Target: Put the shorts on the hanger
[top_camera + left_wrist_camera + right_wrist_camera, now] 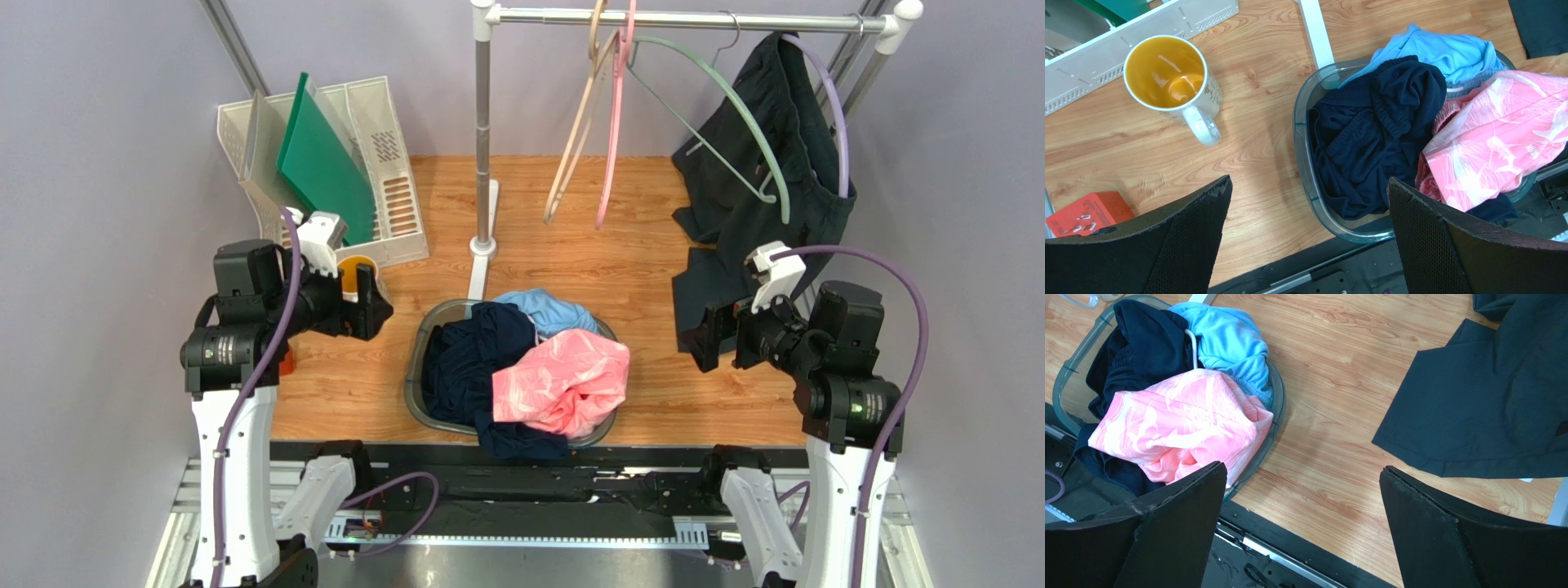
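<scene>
The salmon-pink shorts [564, 382] [1496, 138] [1177, 425] lie crumpled on top of the clothes at the right side of a clear grey basin [423, 368]. The sage-green hanger [724, 104] hangs from the rail [687, 17] at the back right, in front of a dark garment. My left gripper [372, 306] [1309, 236] hovers open left of the basin with nothing between its fingers. Right of the basin, my right gripper [702, 333] [1303, 523] is open and empty too, above the wooden table near its front edge.
A dark navy garment [472, 355] and a light blue one [548, 309] share the basin. Beige [574, 135] and pink [616, 123] hangers and a lilac one [838, 110] with dark clothing hang on the rail. A yellow-lined mug [1171, 76], white file tray [368, 159] and orange block [1088, 211] sit left.
</scene>
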Tool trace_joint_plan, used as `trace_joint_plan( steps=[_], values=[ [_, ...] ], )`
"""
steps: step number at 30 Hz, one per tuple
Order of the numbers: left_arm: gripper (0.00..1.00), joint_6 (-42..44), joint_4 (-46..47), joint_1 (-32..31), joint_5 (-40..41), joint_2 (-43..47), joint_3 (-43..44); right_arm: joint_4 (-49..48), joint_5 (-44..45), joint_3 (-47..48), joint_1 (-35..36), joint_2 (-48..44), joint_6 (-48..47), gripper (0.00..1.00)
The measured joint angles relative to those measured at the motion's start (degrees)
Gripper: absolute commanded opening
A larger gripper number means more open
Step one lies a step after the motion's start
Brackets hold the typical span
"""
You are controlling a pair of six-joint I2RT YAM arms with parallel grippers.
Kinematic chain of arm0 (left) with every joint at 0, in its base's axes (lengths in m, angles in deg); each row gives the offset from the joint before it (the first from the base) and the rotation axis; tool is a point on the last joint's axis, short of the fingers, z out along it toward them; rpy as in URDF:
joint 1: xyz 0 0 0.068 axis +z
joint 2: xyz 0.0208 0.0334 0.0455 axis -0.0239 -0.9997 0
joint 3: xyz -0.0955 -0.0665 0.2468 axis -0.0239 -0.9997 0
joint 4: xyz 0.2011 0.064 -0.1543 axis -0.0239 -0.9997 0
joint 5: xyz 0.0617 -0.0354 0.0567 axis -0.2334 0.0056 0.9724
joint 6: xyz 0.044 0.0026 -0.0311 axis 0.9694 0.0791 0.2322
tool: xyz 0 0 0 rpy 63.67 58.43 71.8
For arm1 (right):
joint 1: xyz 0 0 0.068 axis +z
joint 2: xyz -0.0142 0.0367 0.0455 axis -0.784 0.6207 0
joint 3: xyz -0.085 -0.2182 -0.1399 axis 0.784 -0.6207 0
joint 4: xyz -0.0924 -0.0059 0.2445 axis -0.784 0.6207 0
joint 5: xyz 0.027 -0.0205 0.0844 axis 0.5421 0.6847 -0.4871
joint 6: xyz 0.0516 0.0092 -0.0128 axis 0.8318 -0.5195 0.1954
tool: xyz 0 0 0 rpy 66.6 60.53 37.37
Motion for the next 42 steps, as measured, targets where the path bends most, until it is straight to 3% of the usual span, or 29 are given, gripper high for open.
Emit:
trace_joint_plan(
  steps=[22,25,35,40,42],
  values=[
    [0.99,0.2,0.1,0.0,1.7,-0.5,-0.9,3.1,-4.2,-3.1,2.1,5.0,-7.2,1.0],
    [0.99,0.1,0.2,0.0,3.2,-0.4,-1.5,3.2,-3.6,-3.4,6.4,7.3,-7.7,1.0],
    [1.0,0.2,0.7,0.0,1.2,0.1,-3.8,0.2,10.3,-4.5,36.3,21.0,-8.7,1.0],
    [0.99,0.5,0.7,0.0,-1.3,0.1,-4.4,-2.2,17.0,-5.9,44.0,25.2,-10.3,1.0],
    [0.99,0.6,0.8,0.0,-2.3,0.0,-4.5,-3.6,18.9,-6.4,45.8,26.7,-10.7,0.9]
  ],
)
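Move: The pink shorts, on top in the basket, lie about 17 cm to the right hand's left, 1 cm back and 18 cm below it. The navy shorts lie some 11 cm farther left, level with the pink ones. The light blue cloth is roughly 19 cm left and 9 cm ahead of the right hand, also well below. From the left hand the pink shorts are about 25 cm to the right, 4 cm back and 19 cm down. The right hand, empty and wide open, heads for the near-right side of the pink shorts: a slow sink first, then a quicker swoop down about 13 cm and left some 9 cm. Its wrist swings about 40 degrees counter-clockwise and tips steeply down, ending with the fingers over the shorts' right edge, no contact visible. The left hand, also open, sinks 2 cm. ##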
